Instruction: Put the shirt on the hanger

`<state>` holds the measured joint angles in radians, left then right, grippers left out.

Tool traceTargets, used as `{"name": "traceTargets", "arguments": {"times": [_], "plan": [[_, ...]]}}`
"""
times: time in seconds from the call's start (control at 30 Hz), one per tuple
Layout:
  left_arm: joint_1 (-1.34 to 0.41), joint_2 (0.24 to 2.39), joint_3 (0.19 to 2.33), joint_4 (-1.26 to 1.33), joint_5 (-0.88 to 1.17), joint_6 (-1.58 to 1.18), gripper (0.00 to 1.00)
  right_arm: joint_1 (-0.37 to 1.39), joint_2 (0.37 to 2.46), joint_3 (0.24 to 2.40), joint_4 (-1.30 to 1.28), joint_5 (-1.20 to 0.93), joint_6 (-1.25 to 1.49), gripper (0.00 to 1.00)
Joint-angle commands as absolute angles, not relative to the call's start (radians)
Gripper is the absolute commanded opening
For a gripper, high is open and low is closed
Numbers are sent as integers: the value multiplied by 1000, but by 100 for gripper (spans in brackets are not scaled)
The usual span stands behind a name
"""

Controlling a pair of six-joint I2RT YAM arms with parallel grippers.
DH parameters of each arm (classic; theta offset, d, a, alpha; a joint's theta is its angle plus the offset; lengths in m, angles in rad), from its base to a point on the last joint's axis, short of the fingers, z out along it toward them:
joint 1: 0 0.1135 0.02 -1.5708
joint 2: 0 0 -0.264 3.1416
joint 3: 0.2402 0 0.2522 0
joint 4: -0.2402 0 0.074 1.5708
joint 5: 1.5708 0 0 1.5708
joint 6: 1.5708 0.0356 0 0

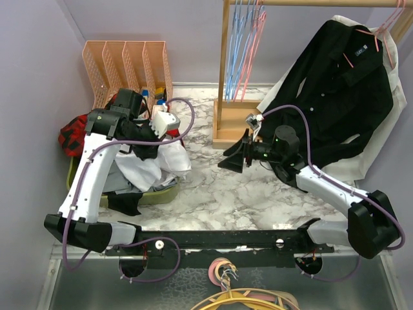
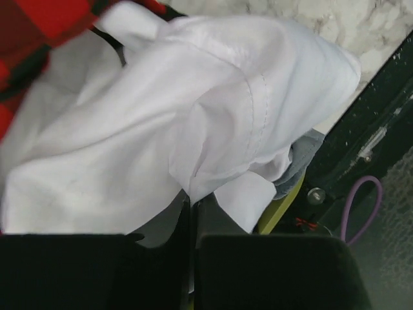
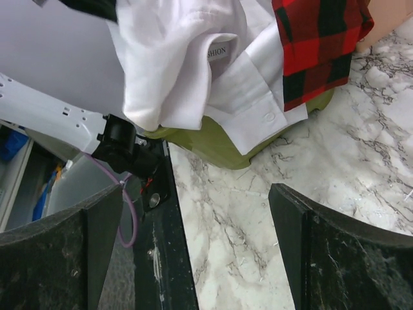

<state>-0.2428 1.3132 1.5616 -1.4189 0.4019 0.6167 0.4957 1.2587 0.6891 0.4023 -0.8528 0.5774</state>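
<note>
The white shirt (image 1: 164, 163) lies crumpled in an olive-green basket (image 1: 158, 195) at the left. My left gripper (image 1: 147, 150) is down in the pile. In the left wrist view its jaws (image 2: 191, 205) are shut on a fold of the shirt (image 2: 213, 116). My right gripper (image 1: 232, 158) hovers open over the marble at centre. Its fingers (image 3: 342, 252) are wide apart, nothing is between them, and they face the shirt (image 3: 187, 64) and its collar label. A thin pink hanger (image 1: 253, 58) hangs on the wooden rail beside the light-blue ones.
A red-and-black plaid shirt (image 1: 71, 135) drapes over the basket's left side (image 3: 319, 45). A black shirt (image 1: 342, 90) hangs on another pink hanger (image 1: 382, 29) at the right. Light-blue hangers (image 1: 239, 45) hang on the rack, above its wooden base (image 1: 232, 132). An orange file rack (image 1: 126, 64) stands at the back left.
</note>
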Motion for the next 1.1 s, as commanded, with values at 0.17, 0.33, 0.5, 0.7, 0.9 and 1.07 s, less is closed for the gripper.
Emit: {"name": "traceTargets", "arguments": {"times": [0.17,0.33,0.5,0.7,0.9,1.07], "plan": [[-247,1273,2086,-1420,410,677,0,628,1201,718,576,-676,430,94],[-247,1269,2179,-1420,402,668,0,769,1300,840,575,-549,217,98],[-246,1252,2151,-1416,381,673,0,830,1458,952,625,-544,147,100],[-247,1235,2142,-1402,356,678,0,857,1521,988,608,-563,81,100],[-247,1238,2151,-1396,332,676,0,867,1542,963,637,-528,74,100],[-248,1235,2155,-1379,289,675,0,871,1626,980,706,-494,90,96]]}}
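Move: The white shirt is already pinched in my left hand; its bunched middle lies some 3 cm back, 2 cm right and 4 cm below. From my open right hand it is about 28 cm left, 3 cm back and a few centimetres lower. The green basket's middle sits about 7 cm left, 2 cm back and 13 cm below my left hand. From my right hand, the wooden tray is 12 cm ahead, 4 cm right and well below. I keep my left fingers shut on the white shirt and hoist it quickly, nearly 20 cm up from the basket, swinging the fingertips forward by almost 40 degrees before holding there. Meanwhile my open right hand reaches about 13 cm left towards the shirt, arching up some 7 cm and sinking halfway back, rolling about its pointing fingers until their tips stand either side of the cloth's right end. ##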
